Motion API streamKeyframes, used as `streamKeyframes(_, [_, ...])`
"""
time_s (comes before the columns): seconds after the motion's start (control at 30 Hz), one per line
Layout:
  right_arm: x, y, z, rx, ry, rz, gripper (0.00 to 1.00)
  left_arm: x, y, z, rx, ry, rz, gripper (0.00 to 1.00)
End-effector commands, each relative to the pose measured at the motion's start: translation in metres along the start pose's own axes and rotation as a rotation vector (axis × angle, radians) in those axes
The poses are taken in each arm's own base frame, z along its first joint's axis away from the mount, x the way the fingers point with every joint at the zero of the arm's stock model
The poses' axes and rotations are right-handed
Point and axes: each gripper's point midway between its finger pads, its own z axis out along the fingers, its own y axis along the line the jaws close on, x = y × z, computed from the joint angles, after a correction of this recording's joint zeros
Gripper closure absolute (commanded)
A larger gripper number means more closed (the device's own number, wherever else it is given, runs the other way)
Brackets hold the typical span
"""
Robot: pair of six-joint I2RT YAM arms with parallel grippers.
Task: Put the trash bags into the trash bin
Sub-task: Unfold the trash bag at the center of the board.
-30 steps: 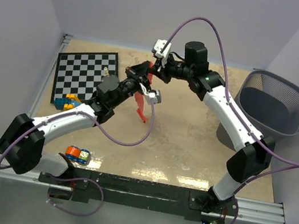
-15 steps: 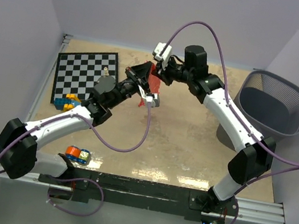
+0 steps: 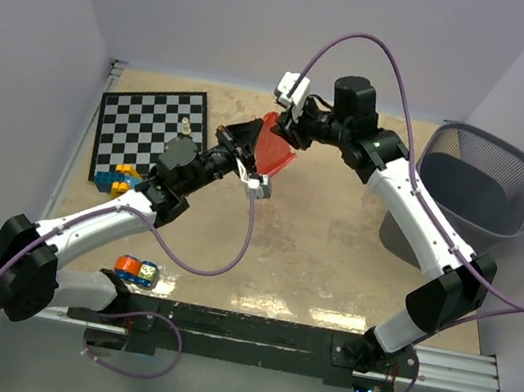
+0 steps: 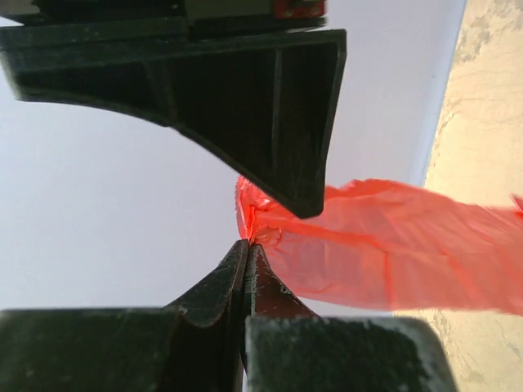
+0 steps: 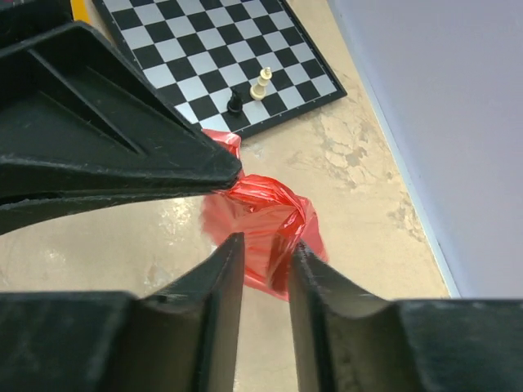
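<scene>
A red-orange trash bag (image 3: 275, 154) hangs above the table's far middle, fanned out between both grippers. My left gripper (image 3: 256, 142) is shut on one corner of it; in the left wrist view the fingertips (image 4: 248, 245) pinch the film and the trash bag (image 4: 392, 245) trails off to the right. My right gripper (image 3: 287, 131) is at the bag's other side. Its jaws (image 5: 265, 253) stand slightly apart, open, with the crumpled trash bag (image 5: 260, 208) showing through the gap. The dark mesh trash bin (image 3: 522, 191) stands at the far right, away from both grippers.
A chessboard (image 3: 141, 134) lies at the far left, with a white piece (image 5: 261, 84) and a black piece (image 5: 234, 102) near its edge. Coloured blocks (image 3: 118, 178) sit at its near corner. A small blue and orange object (image 3: 135, 270) lies near the left arm's base.
The bag hung limp a second ago; now it is spread into a fan. The right gripper's jaws have come apart and it has shifted right. The left gripper keeps its hold.
</scene>
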Motion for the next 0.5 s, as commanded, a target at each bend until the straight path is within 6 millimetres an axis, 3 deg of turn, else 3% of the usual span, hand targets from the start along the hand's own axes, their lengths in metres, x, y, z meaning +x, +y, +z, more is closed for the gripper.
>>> streamKeyframes(0.0, [-0.021, -0.009, -0.007, 0.010, -0.031, -0.032, 0.59, -0.014, 0.009, -0.004, -0.011, -0.075, 0.031, 1.00])
streamKeyframes(0.17, [-0.016, -0.013, -0.002, 0.011, -0.013, -0.056, 0.52, -0.016, 0.009, -0.005, -0.013, -0.080, 0.047, 1.00])
streamKeyframes(0.47, [-0.012, -0.027, -0.006, 0.058, 0.050, -0.143, 0.51, -0.008, 0.001, -0.012, 0.018, -0.073, 0.150, 1.00])
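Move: The red trash bag is already pinched at its upper edge in the left fingers; its middle lies some 3 cm back, 4 cm right and 6 cm below the left hand. From the right hand that middle is roughly 3 cm back, 1 cm left and 7 cm below. The chessboard is about 29 cm left of the left hand, 2 cm back and 33 cm down; the trash bin stands some 44 cm right of the right hand, 4 cm back and 20 cm down. The right fingers let the bag's gathered edge come free, spreading on from a narrow gap to about half open around it, while that hand eases forward roughly 1.5 cm, close beside the left gripper. The left hand keeps its shut pinch on the bag and sinks about 1 cm. ##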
